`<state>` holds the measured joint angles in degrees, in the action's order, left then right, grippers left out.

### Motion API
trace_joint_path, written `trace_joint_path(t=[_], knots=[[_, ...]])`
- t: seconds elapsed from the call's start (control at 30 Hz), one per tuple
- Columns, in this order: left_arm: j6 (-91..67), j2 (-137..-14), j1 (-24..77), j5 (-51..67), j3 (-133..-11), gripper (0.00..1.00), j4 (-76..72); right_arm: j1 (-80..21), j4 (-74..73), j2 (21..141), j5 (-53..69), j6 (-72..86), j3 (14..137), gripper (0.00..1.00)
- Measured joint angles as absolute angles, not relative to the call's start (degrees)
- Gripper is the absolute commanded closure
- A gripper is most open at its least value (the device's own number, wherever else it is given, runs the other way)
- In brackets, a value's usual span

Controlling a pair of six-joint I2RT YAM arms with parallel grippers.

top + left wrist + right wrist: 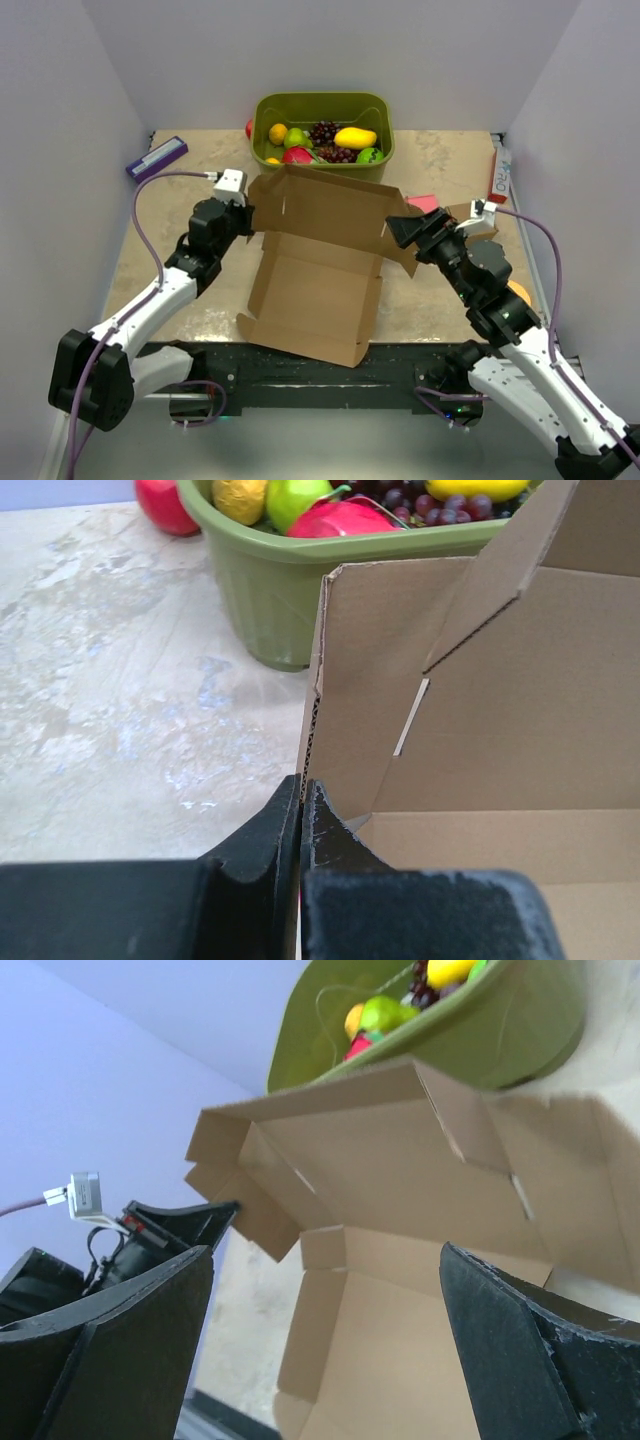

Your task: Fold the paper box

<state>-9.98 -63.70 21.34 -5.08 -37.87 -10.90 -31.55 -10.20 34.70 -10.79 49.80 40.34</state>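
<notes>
The paper box (pixel 320 270) lies open in the middle of the table, its brown floor flat and its back panel (pixel 325 205) standing up with side flaps. My left gripper (pixel 250 215) is shut on the upright left flap; in the left wrist view its black fingers (pixel 285 825) pinch the flap's corrugated edge (pixel 312 710). My right gripper (pixel 405 230) sits at the box's right side, open, with nothing between its fingers (pixel 530 1350). In the right wrist view the gripper (pixel 328 1255) faces the box's inside (pixel 400 1160).
A green basket (pixel 322 97) of fruit stands right behind the box. A purple packet (pixel 156 157) lies at the back left. A pink block (pixel 423 202) and a red-and-white packet (pixel 500 175) lie at the back right. Grey walls close in both sides.
</notes>
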Motion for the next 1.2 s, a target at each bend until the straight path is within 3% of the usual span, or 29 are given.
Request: trace_joint_path(t=[0.53,0.87,1.2], knots=[[-9.9,-61.2,22.3,-6.3,-36.9,1.00,-11.9,-37.7,6.3,47.6,-3.6,64.2,36.3,0.01],[-9.3,-57.6,23.6,-2.3,-34.7,1.00,-15.9,-38.9,18.6,61.9,-10.9,75.3,36.7,0.01],[-9.4,-57.6,24.5,-2.0,-34.7,1.00,-15.9,-38.9,25.4,62.5,-19.2,80.2,38.0,0.01]])
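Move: The right gripper is empty and wide open. The right part of the raised cardboard panel's top edge lies about 13 cm ahead of it, 5 cm left and some 7 cm lower. The end flap is about 4 cm ahead, 2 cm right and 10 cm down; the box floor's middle is 15 cm left and 25 cm below, about level fore and aft. From the left gripper, that edge stretch lies 28 cm right, 4 cm ahead and slightly higher. Sweep the right gripper left about 10 cm over the box, dipping a little, then drive it forward some 7 cm towards the raised panel's top edge and lift it again, rolling its left side up about 30 degrees with the fingers kept wide open. Keep the left gripper pinched on the left end flap; ease it up 3 cm, slightly back and to the right, tips tilting up. ##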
